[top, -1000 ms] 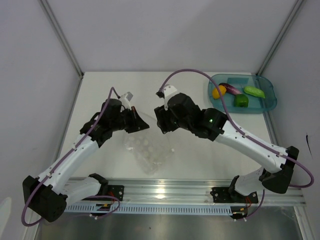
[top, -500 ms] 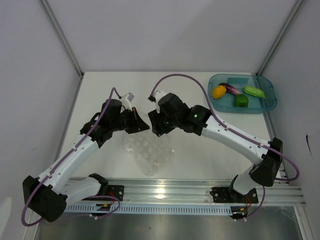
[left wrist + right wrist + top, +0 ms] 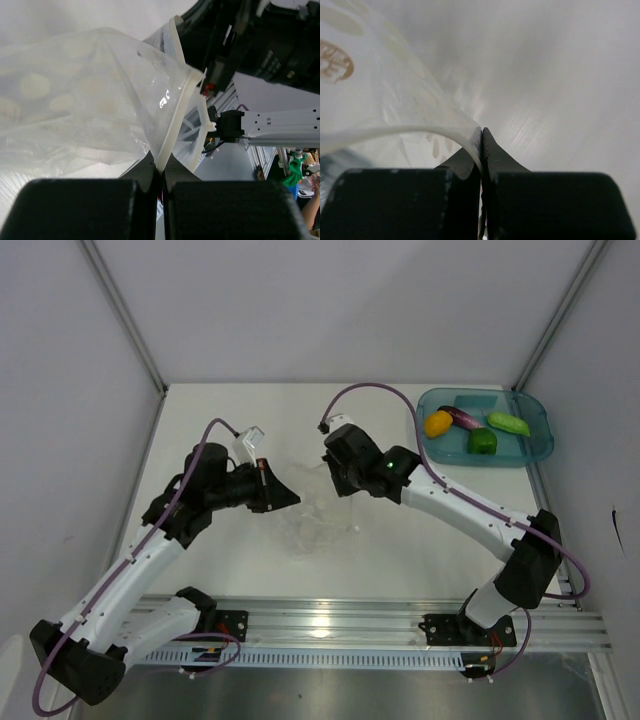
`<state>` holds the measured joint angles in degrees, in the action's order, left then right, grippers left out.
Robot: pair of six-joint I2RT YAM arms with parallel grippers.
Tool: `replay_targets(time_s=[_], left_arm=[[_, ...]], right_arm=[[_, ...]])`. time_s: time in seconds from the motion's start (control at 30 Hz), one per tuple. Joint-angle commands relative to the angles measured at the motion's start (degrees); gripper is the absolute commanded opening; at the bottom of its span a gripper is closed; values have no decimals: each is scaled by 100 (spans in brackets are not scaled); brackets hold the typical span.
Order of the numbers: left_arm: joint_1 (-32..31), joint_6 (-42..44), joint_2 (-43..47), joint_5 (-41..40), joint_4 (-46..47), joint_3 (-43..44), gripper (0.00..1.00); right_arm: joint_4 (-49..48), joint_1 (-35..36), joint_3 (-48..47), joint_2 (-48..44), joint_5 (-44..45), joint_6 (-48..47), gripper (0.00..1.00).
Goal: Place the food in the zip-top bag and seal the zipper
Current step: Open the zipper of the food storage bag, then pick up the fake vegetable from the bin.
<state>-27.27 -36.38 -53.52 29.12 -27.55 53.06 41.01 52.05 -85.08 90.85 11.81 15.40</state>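
Observation:
The clear zip-top bag (image 3: pixel 315 522) hangs crumpled between my two grippers at mid-table. My left gripper (image 3: pixel 287 498) is shut on its zipper (image 3: pixel 178 114) strip, with the pale strip running out from between the fingertips of the left gripper (image 3: pixel 159 167). At the opposite lip, my right gripper (image 3: pixel 335 483) is also shut on the zipper (image 3: pixel 410 132), pinched at the tips of the right gripper (image 3: pixel 481 133). The food lies in the teal tray (image 3: pixel 537 445): an orange fruit (image 3: pixel 437 424), a purple eggplant (image 3: pixel 463 418), a light-green piece (image 3: pixel 508 423) and a dark-green pepper (image 3: pixel 482 441).
The tray stands at the back right corner, near the table's right edge. A metal rail (image 3: pixel 330 625) runs along the near edge between the arm bases. Grey walls close in the left, right and back sides.
My right gripper went from open to shut on the bag's rim and drew back to the right. The left arm shifted a little, and the bag bunched up between the grippers.

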Motion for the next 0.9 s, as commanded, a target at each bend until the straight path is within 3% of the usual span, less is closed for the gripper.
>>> replay_targets(time_s=[0.0,0.2,0.37,0.4,0.43,0.53,0.77,0.83,0.87], left_arm=[[-33,158,201,278,66,232,1],[-24,166,298,357,13,126,1],[-24,8,0,296,215,134,1],[-24,-44,-97,252,198,196,1],[-24,-71,-193,173,189,283,1],[-24,-150,-597,-38,250,416,1],[28,-247,-1327,-240,654,731,1],[28,-238,-1503,-267,698,811,1],[28,-238,-1547,-267,733,838,1]], right_arm=[[223,-299,-202,-129,1174,-98,0],[91,-775,88,20,823,-186,0],[-199,-925,18,284,-73,-301,4],[-243,-934,-35,310,-222,-283,9],[-295,-969,-87,328,-476,-239,27],[-314,-978,-342,320,-706,-195,55],[-15,-1021,-958,-232,-927,-81,75],[-50,-1100,-1011,-462,-743,-2,91],[-50,-1205,-1054,-541,-733,59,93]])
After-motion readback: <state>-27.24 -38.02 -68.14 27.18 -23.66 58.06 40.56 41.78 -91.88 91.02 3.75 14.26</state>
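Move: The bag's mouth is stretched between the two shut grippers: its middle lies about 5 cm to the right of the left hand, 2 cm ahead and 3 cm below it. From the right hand, which pinches the other rim, the mouth is about 5 cm left, 1 cm back and roughly level. The bag body hangs some 6 cm left of the right hand, 5 cm nearer the base and 8 cm lower. The bag's far rim, still pinched by the right fingers, is drawn forward and right about 6 cm, away from the left hand, with a slight clockwise turn. The right hand then opens wide while dipping 2–3 cm, lets go and climbs about 7 cm clear. Keeping its pinch on the near rim, the left hand follows some 5 cm forward, sinking a little and drifting right. ##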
